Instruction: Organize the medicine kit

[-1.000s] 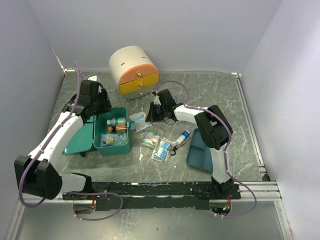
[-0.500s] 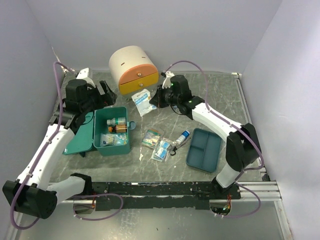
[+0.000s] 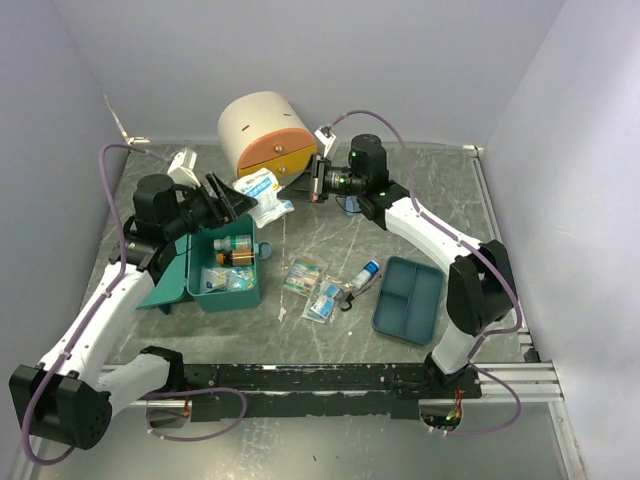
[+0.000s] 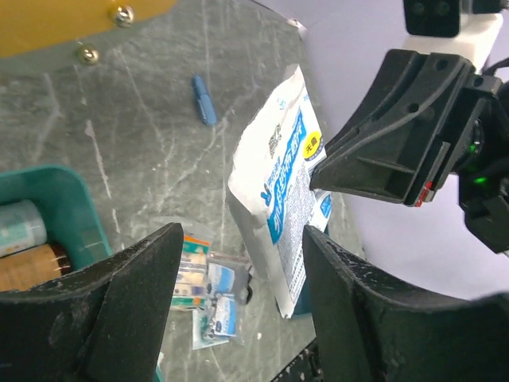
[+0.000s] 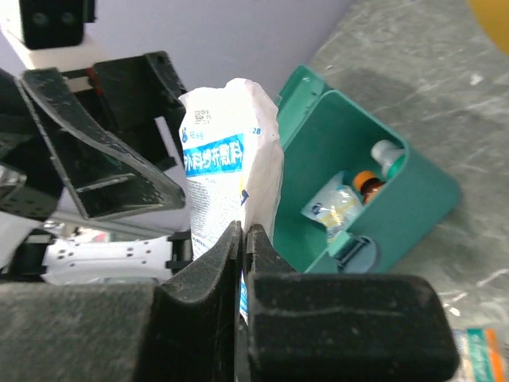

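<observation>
The medicine kit (image 3: 240, 292) is an open teal box left of centre, its lid (image 3: 163, 282) laid back, with bottles (image 3: 233, 250) and a sachet inside; it also shows in the right wrist view (image 5: 318, 171). A white and blue packet (image 3: 262, 192) hangs in the air above the kit's far side. My right gripper (image 3: 305, 187) (image 5: 242, 232) is shut on the packet's (image 5: 225, 159) edge. From the left my left gripper (image 3: 240, 198) (image 4: 242, 239) faces it, open, and the packet's (image 4: 278, 175) lower corner hangs between its fingers.
A cream cabinet (image 3: 262, 130) with orange and yellow drawers stands behind the packet. Loose sachets (image 3: 315, 285) and a small tube (image 3: 367, 272) lie mid-table. A dark-blue divided tray (image 3: 408, 300) sits at the right. A small blue pen-like stick lies near the cabinet.
My right gripper has lifted the packet off the table and carried it left towards the left gripper. The left arm has turned right to meet it, its jaws now wide around the packet's corner.
</observation>
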{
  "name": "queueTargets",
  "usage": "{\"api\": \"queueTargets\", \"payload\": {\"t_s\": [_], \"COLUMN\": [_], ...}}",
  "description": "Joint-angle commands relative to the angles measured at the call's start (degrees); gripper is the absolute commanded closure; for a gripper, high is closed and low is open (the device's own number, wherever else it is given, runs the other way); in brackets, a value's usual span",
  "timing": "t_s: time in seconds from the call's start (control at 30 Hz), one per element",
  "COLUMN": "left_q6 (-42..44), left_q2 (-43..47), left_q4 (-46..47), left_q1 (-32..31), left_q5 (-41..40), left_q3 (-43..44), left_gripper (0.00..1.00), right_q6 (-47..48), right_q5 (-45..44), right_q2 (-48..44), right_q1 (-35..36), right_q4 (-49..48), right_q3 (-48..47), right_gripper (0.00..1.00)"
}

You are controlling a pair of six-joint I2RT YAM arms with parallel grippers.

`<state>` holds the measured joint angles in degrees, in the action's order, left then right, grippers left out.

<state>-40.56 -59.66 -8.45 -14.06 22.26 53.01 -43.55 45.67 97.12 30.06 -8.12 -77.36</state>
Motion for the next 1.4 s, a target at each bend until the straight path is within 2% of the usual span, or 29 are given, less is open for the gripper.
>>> {"api": "queueTargets", "payload": {"t_s": [0.0,0.27,0.37,0.47,0.57,0.67,0.9,0.97,1.1,1.17,1.23,1.37], "left_q6": [-6.4,-7.7,-3.4,3.4,13.6,24.2,49.2,56.4,66.1,73.6,78.9,84.5], "left_q2": [1.2,2.1,3.9,5.3,5.2,5.5,8.1,8.0,8.7,8.5,8.1,8.6], "left_q4": [7.8,11.8,13.6,17.1,17.9,18.0,21.1,23.3,28.8,26.8,24.9,28.6], "left_q1": [0.4,0.4,0.4,0.4,0.4,0.4,0.4,0.4,0.2,0.2,0.2,0.2], "left_q5": [6.2,5.3,4.8,8.3,11.4,13.2,12.6,14.1,15.3,16.6,17.1,17.7], "left_q3": [-1.3,-3.1,-4.2,-5.1,-3.7,-2.4,-3.8,-3.6,-3.2,-2.3,-0.9,-1.4], "left_gripper": [0.33,0.64,0.69,0.70,0.72,0.70,0.70,0.72,0.71,0.70,0.71,0.70], "right_q6": [-8.8,-6.5,-5.8,-5.5,-4.1,-2.6,-8.1,-10.9,-14.9,-16.4,-18.6,-22.2], "right_q5": [6.4,6.6,6.1,5.2,3.3,0.2,-1.0,-5.2,-6.6,-7.0,-7.0,-6.6], "right_q2": [1.4,1.6,1.0,0.2,-1.1,-2.4,-6.0,-5.2,0.4,3.0,4.4,6.5], "right_q1": [0.1,1.0,1.0,1.0,0.9,0.3,-1.5,-1.5,-0.8,-0.4,-0.4,0.1], "right_q4": [-8.0,-5.2,-4.1,-2.4,1.7,7.7,11.6,18.7,27.6,30.9,32.0,33.3], "right_q3": [-0.6,-1.2,-1.2,-1.8,-3.3,-5.2,-5.2,-9.9,-21.3,-26.6,-28.6,-30.2], "right_gripper": [1.00,1.00,0.99,0.80,0.55,0.43,0.39,0.39,0.39,0.38,0.38,0.36]}}
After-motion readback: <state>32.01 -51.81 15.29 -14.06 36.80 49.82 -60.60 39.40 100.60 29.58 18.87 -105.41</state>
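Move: The white packet reaches from the right fingers to between the still-open left ones; its middle is about 4 cm right and 3 cm ahead of the left hand, and 6 cm to the left of the right hand, level with both. The open teal box stands some 7 cm left of the left hand, 1 cm back and 22 cm below, and the drawer cabinet about 27 cm ahead, 2 cm right and 17 cm below. Left fingers pinch the packet, right fingers let go, then both hands rise some 10 cm, left tipping sharply upward. ##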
